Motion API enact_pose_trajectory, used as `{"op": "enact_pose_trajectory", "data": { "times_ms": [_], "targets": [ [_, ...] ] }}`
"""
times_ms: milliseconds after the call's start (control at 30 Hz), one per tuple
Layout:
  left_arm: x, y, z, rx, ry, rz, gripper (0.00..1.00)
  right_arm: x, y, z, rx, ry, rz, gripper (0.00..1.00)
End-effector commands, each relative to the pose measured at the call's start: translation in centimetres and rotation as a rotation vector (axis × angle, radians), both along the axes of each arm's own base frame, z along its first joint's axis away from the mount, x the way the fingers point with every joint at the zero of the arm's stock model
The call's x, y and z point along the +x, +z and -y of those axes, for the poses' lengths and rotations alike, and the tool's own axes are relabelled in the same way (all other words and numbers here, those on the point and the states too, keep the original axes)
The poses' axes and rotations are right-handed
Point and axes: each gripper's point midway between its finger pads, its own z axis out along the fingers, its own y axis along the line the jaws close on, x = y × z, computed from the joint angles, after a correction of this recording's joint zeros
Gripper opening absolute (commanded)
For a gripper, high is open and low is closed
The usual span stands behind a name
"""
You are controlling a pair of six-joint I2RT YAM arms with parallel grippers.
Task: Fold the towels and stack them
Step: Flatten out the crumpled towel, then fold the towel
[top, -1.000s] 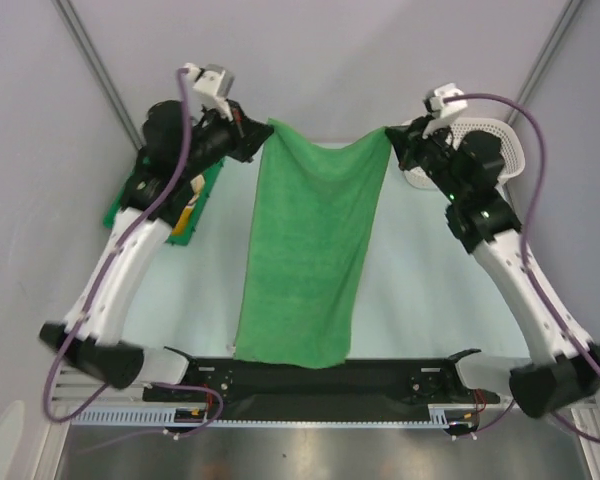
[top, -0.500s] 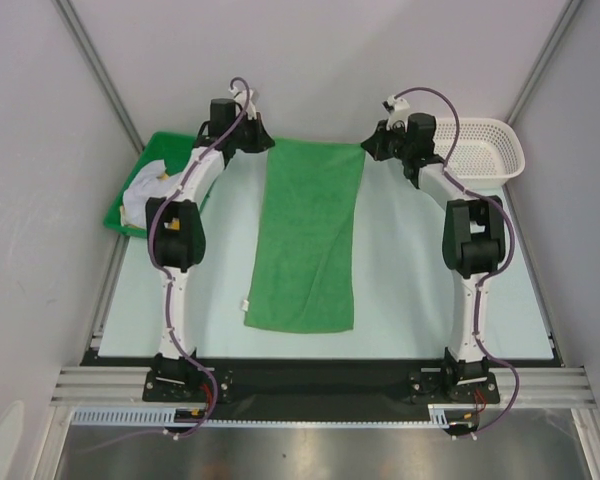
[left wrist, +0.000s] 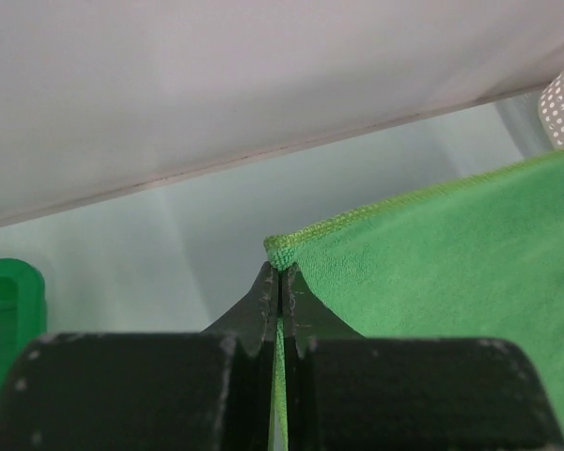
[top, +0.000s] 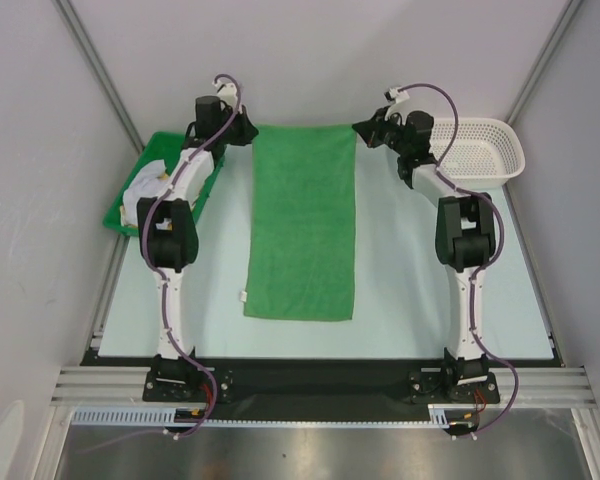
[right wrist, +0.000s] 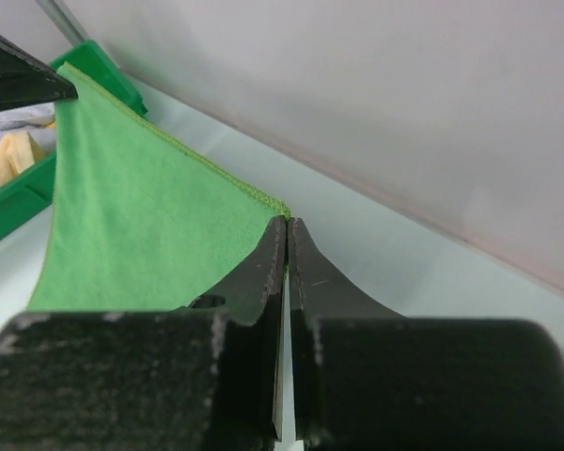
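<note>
A green towel (top: 303, 225) lies stretched lengthwise down the middle of the table, its far edge held up between both arms. My left gripper (top: 251, 133) is shut on the towel's far left corner (left wrist: 280, 252); in the left wrist view green cloth runs between its jaws. My right gripper (top: 358, 128) is shut on the far right corner (right wrist: 278, 209), the hem ending at its tips. A white towel (top: 140, 190) and a yellow one (top: 165, 172) lie bunched in the green tray, the yellow towel (right wrist: 7, 160) also showing in the right wrist view.
The green plastic tray (top: 152, 152) sits at the far left beside the left arm. A white mesh basket (top: 480, 150) stands at the far right behind the right arm. The back wall runs close behind both grippers.
Both arms have stretched out far across the table and come down. The green towel, hanging raised a second ago, now lies flat along the table with only its far edge held.
</note>
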Motion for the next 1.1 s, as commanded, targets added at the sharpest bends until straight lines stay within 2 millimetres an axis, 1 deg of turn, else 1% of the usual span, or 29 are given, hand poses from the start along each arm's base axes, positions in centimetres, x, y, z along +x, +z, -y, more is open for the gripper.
{"op": "enact_pose_trajectory", "data": {
  "times_ms": [0,133,200,233,267,300,333,400,433,467,500,533,567,600,633,667,700,733,767,800,833,867,900,933,967,1000,1033,1067],
  "targets": [
    [1.0,5.2,-0.8,0.031,-0.005,0.142,0.0,1.0,1.9,-1.1,0.05,0.026,0.108,0.0],
    [0.9,5.1,-0.7,0.051,-0.019,0.148,0.0,1.1,-0.2,-1.0,0.037,0.031,0.075,0.0],
    [0.5,5.2,-0.8,0.06,-0.026,0.145,0.0,1.0,-0.8,-0.8,0.028,0.033,0.058,0.0],
    [0.1,5.5,-0.8,0.062,-0.028,0.145,0.0,0.8,-0.4,-0.7,0.024,0.033,0.056,0.0],
    [-0.2,5.7,-0.7,0.06,-0.034,0.145,0.0,0.5,-0.8,-0.5,0.023,0.03,0.038,0.0],
    [-0.6,6.0,-0.7,0.06,-0.042,0.141,0.0,0.3,-0.6,-0.4,0.023,0.029,0.032,0.0],
    [-1.5,6.4,-0.6,0.063,-0.051,0.137,0.0,-0.4,-0.6,-0.4,0.015,0.034,0.007,0.0],
    [-2.6,7.0,-0.5,0.069,-0.058,0.139,0.0,-1.4,-0.2,-0.4,0.005,0.043,-0.01,0.0],
    [-3.6,5.4,-0.6,0.073,-0.062,0.097,0.0,-2.4,0.9,-0.3,0.002,0.045,-0.023,0.0],
    [-4.7,7.3,-0.6,0.07,-0.063,0.125,0.0,-3.4,-0.2,-0.5,-0.013,0.052,-0.058,0.0],
    [-5.3,7.4,-0.7,0.067,-0.049,0.121,0.0,-4.2,-0.5,-0.6,-0.023,0.058,-0.078,0.0],
    [-6.6,4.8,-0.9,0.058,-0.038,0.061,0.01,-5.2,-0.7,-0.9,-0.031,0.074,-0.103,0.0],
    [-7.2,5.6,-0.8,0.027,-0.031,0.079,0.0,-6.0,0.4,-0.8,-0.036,0.067,-0.096,0.0],
    [-8.5,6.9,-0.7,0.014,-0.04,0.096,0.0,-7.2,-1.2,-1.1,-0.045,0.063,-0.161,0.0],
    [-9.6,5.3,-0.5,0.005,-0.046,0.055,0.0,-7.8,-1.2,-1.1,-0.044,0.058,-0.181,0.0],
    [-10.5,5.1,-0.2,-0.011,-0.055,0.037,0.0,-8.8,-0.2,-1.2,-0.041,0.053,-0.18,0.0],
    [-11.6,6.2,0.0,-0.025,-0.065,0.046,0.0,-10.2,-1.9,-1.7,-0.044,0.055,-0.244,0.0],
    [-12.8,4.9,0.1,-0.031,-0.07,0.009,0.0,-11.1,-2.3,-1.9,-0.048,0.053,-0.261,0.0],
    [-13.7,4.5,0.1,-0.036,-0.068,-0.016,0.0,-12.1,-0.7,-1.9,-0.046,0.043,-0.24,0.0],
    [-14.8,5.6,0.0,-0.041,-0.064,-0.005,0.0,-13.2,-1.1,-2.4,-0.054,0.047,-0.258,0.0],
    [-16.0,3.8,-0.1,-0.043,-0.062,-0.052,0.0,-14.6,-2.6,-2.2,-0.069,0.044,-0.301,0.0],
    [-16.9,3.7,0.0,-0.065,-0.057,-0.071,0.0,-15.4,-2.8,-2.1,-0.078,0.043,-0.317,0.0],
    [-17.6,3.4,0.0,-0.082,-0.059,-0.089,0.0,-16.8,-2.4,-2.1,-0.088,0.056,-0.322,0.0],
    [-19.2,2.9,0.4,-0.104,-0.085,-0.111,0.0,-18.2,-3.9,-2.1,-0.103,0.065,-0.36,0.0],
    [-19.9,2.7,0.6,-0.129,-0.09,-0.128,0.0,-19.0,-4.5,-2.0,-0.11,0.062,-0.376,0.0],
    [-20.7,2.5,1.0,-0.146,-0.11,-0.14,0.0,-19.9,-4.0,-1.8,-0.11,0.062,-0.377,0.0],
    [-22.0,1.8,1.1,-0.157,-0.117,-0.162,0.0,-21.3,-5.3,-1.9,-0.114,0.079,-0.417,0.0],
    [-22.8,1.4,1.4,-0.169,-0.122,-0.186,0.0,-22.1,-5.6,-2.0,-0.118,0.085,-0.432,0.0]
  ]
}}
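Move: Both shut grippers hold the green towel's far corners, stretched between them. The towel's near edge lies towards the base, its middle about 45 cm back and 13 cm right of the left hand, 45 cm back and 13 cm left of the right, some 18 to 20 cm lower. The green bin sits about 23 cm left and 8 cm back of the left hand; the white basket about 30 cm right of the right hand, level with it. Back towards the base, side by side, both hands draw the held far edge about 20 cm over the towel's own lying part, after a brief pause far out. The left stays nearly level; the right first sinks some 6 cm, regains a little while pulling back, and tips about 20 degrees downward. Both grippers stay shut on their corners. ##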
